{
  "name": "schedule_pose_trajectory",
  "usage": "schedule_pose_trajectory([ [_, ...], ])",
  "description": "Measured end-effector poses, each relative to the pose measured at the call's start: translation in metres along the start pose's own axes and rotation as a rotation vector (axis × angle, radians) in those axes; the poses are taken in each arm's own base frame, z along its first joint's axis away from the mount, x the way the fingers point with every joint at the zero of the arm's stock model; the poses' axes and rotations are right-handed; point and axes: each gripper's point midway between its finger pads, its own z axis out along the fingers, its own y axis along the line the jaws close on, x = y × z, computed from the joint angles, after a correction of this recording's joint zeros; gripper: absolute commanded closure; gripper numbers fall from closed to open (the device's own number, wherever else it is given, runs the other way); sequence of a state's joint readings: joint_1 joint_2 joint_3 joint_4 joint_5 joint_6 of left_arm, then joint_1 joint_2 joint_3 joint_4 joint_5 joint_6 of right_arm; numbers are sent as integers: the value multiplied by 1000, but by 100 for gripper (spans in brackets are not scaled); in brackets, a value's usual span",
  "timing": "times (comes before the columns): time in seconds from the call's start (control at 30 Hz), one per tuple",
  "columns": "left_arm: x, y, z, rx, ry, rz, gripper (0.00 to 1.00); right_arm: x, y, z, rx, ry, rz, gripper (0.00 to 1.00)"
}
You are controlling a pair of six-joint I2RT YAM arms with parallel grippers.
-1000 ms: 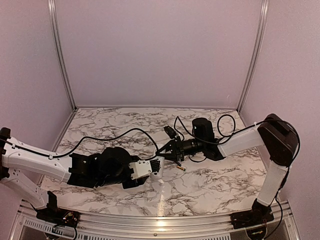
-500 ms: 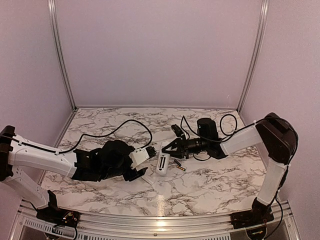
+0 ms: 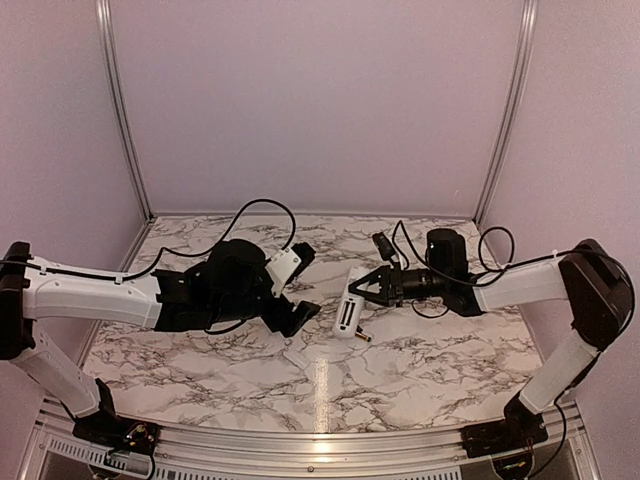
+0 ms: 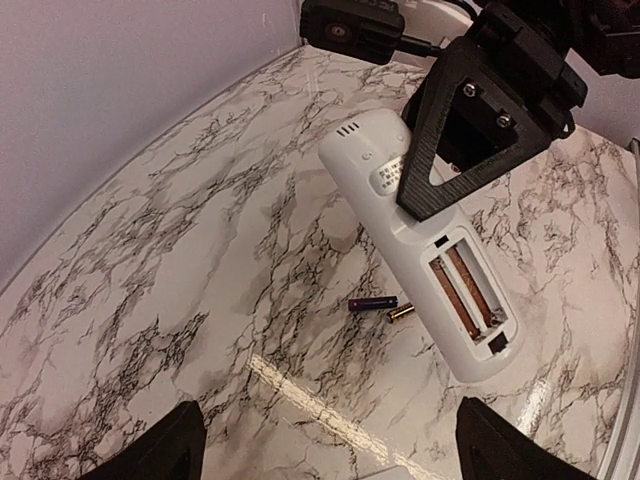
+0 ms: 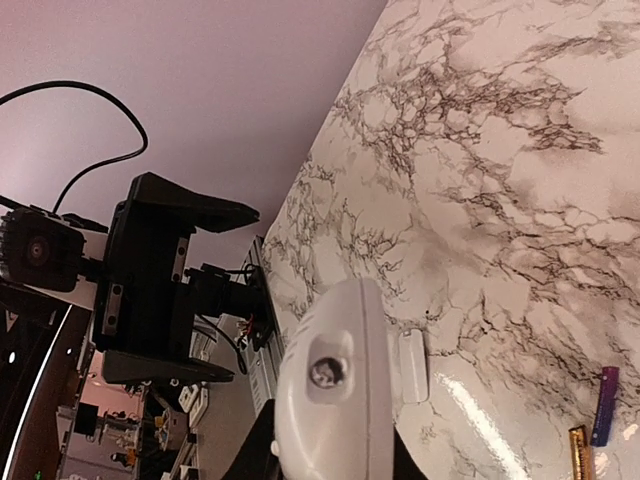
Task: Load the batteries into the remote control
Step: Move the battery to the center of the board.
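My right gripper is shut on the white remote control and holds it tilted just above the marble. The remote control shows its back to the left wrist view, with its two-slot battery bay uncovered. One black finger of the right gripper lies across it. Two batteries lie on the table beside the remote's low end, one purple and one gold. They show as a small speck from above. My left gripper is open and empty, left of the remote.
A small white cover plate lies on the marble near the front, and it shows beside the remote's end in the right wrist view. Black cables loop over both arms. The side walls and corner rails close in the table.
The left gripper has opened wide and moved up and toward the back of the table. The right gripper has carried the remote to the right.
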State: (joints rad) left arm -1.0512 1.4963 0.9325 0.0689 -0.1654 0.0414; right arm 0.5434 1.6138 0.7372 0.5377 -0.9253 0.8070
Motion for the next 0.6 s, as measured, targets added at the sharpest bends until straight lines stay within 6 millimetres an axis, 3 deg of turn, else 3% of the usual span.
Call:
schedule_pose_trajectory([
  [0.13, -3, -21, 15, 112, 16, 16, 22, -13, -8, -33, 68, -77, -26, 100],
  [0.3, 13, -47, 49, 230, 104, 133, 31, -23, -14, -72, 142, -159, -57, 100],
  [0.6, 32, -75, 92, 374, 172, 365, 43, -6, -51, -117, 254, -224, 17, 100],
])
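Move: The two batteries lie nearly straight below the remote, some 17 cm under the open left hand. The purple one is about 10 cm to its right and 4 cm ahead; the gold one, about 12 cm right and 1 cm ahead. The held remote is about 9 cm right, 4 cm ahead and 3 cm lower; the loose cover is 6 cm back and 2 cm left. From the right hand the purple battery is 2 cm back, level sideways, 15 cm below. Touching nothing yet, the left hand heads for the batteries: about 9 cm to the right, soon sinking as well by some 8 cm, while it swings roughly 30 degrees clockwise, tips its fingers more downward and narrows them from wide open to a bit over half. The right hand keeps its grip on the remote and clears out of the way, some 12 cm to the right, turning clockwise. ##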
